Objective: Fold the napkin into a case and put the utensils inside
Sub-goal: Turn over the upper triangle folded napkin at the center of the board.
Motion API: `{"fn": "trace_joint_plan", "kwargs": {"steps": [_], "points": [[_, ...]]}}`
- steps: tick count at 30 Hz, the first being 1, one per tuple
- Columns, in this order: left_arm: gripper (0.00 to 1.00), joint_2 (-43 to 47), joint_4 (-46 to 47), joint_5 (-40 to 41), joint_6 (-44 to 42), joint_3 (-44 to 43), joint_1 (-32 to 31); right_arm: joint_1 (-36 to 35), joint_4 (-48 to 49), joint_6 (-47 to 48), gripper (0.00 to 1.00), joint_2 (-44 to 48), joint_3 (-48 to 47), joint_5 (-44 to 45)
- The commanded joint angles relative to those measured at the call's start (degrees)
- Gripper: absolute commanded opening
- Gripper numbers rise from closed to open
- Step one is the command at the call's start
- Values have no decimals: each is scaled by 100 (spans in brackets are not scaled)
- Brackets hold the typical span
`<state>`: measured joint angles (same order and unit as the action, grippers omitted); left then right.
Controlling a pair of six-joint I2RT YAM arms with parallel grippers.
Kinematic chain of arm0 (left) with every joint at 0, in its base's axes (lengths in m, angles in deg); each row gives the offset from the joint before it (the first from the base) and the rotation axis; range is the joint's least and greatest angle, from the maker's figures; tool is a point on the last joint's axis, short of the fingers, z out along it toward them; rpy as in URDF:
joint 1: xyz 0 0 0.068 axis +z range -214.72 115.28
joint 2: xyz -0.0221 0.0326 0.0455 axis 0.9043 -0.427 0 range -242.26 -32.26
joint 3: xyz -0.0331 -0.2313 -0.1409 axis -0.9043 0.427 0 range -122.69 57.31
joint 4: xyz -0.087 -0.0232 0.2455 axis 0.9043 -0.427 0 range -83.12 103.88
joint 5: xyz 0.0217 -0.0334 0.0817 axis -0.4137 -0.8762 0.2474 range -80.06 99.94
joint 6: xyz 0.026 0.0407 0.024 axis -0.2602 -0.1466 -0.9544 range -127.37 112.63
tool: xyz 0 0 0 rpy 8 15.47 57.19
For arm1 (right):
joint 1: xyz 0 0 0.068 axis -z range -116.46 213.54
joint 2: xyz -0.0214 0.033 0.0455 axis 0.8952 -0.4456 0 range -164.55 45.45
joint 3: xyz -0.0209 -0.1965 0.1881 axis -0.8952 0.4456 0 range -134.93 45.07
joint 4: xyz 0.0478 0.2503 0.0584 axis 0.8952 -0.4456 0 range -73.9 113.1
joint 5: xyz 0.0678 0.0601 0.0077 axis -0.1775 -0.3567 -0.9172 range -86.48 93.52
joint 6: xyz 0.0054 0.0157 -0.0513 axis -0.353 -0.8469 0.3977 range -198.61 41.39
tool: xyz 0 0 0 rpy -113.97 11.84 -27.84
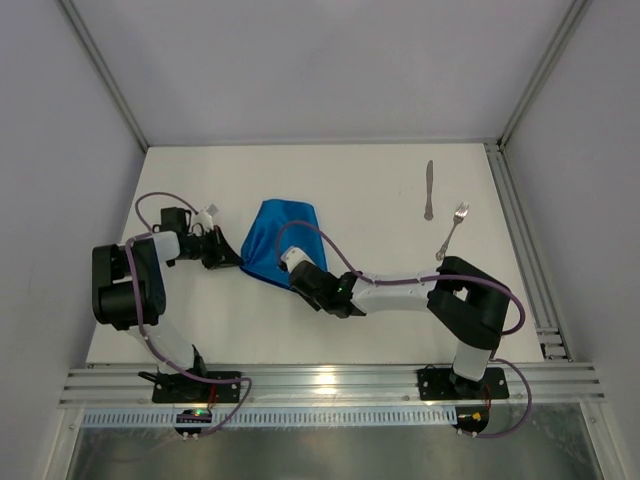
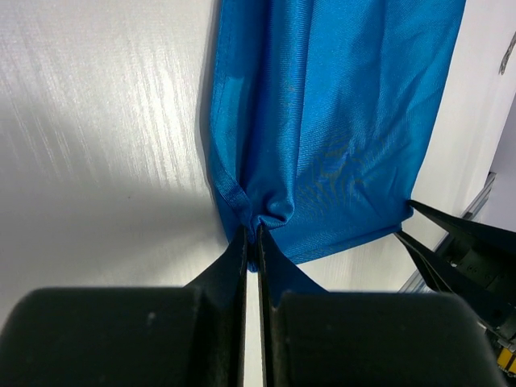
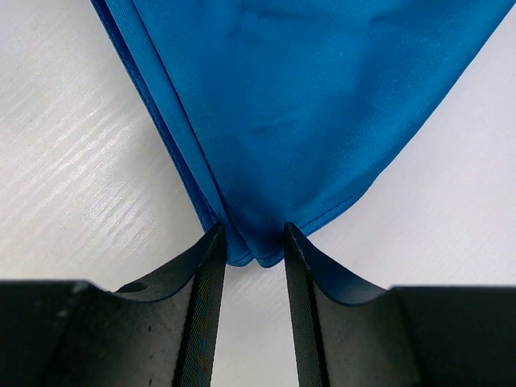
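Observation:
The bright blue napkin [image 1: 280, 235] lies folded on the white table, narrowing toward its far end. My left gripper [image 1: 236, 261] is shut on its near-left corner, and the cloth [image 2: 322, 121] bunches at the pinched tips of the left gripper [image 2: 251, 235]. My right gripper [image 1: 291, 268] stands open around the near-right corner; the layered tip of the napkin [image 3: 306, 105] lies between the fingers of the right gripper [image 3: 251, 235]. The knife [image 1: 429, 190] and fork [image 1: 453, 230] lie far right, away from both grippers. No case shape shows.
An aluminium rail [image 1: 520, 240] runs along the table's right edge, and another crosses the near edge by the arm bases. Grey walls enclose the table on the left, back and right. The right gripper's black fingers [image 2: 439, 234] show in the left wrist view.

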<state>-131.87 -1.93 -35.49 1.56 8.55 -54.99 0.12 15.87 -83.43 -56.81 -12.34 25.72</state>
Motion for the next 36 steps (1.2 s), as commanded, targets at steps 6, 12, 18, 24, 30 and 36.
{"fn": "trace_joint_plan", "kwargs": {"steps": [6, 12, 18, 24, 30, 36], "points": [[0, 38, -264, 34, -313, -196, 151, -83, -236, -265, 38, 250, 159, 391], [0, 56, -457, -176, -357, -284, 204, -66, -253, -212, 18, 206, 151, 435], [0, 407, -721, -230, -444, -433, 213, -74, -350, 33, 4, 241, -148, 733], [0, 355, -1002, -107, -804, -468, 213, -22, -253, 165, 4, 338, -51, 673], [23, 144, -1651, 52, -1576, -758, 221, -30, -60, 323, 4, 241, -16, 374], [36, 582, -2189, 472, -2666, -969, 213, 5, 142, 447, 4, 241, 37, 66]]}}
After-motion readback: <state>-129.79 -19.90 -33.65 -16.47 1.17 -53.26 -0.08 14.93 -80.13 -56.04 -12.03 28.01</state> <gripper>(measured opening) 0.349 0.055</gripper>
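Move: The napkin's near right corner lies between the right hand's parted fingertips, about 1 cm below the hand point. The near left corner, held by the left hand, is some 16 cm to the right hand's left and 8 cm farther out; the far right corner is roughly 23 cm ahead. From the left hand, whose shut fingers hold that left corner, the near right corner is about 16 cm right and 8 cm back, the far left corner some 16 cm ahead and 6 cm right. Settling slightly back and down, the right hand closes its fingers on the napkin's near right corner, then keeps the pinch while rising about 1 cm and easing part way down again. The left hand draws back about 1 cm with its corner, lifts 2 cm, then opens to let go, shifting about 2 cm left and turning some 10 degrees clockwise with a slight roll. ##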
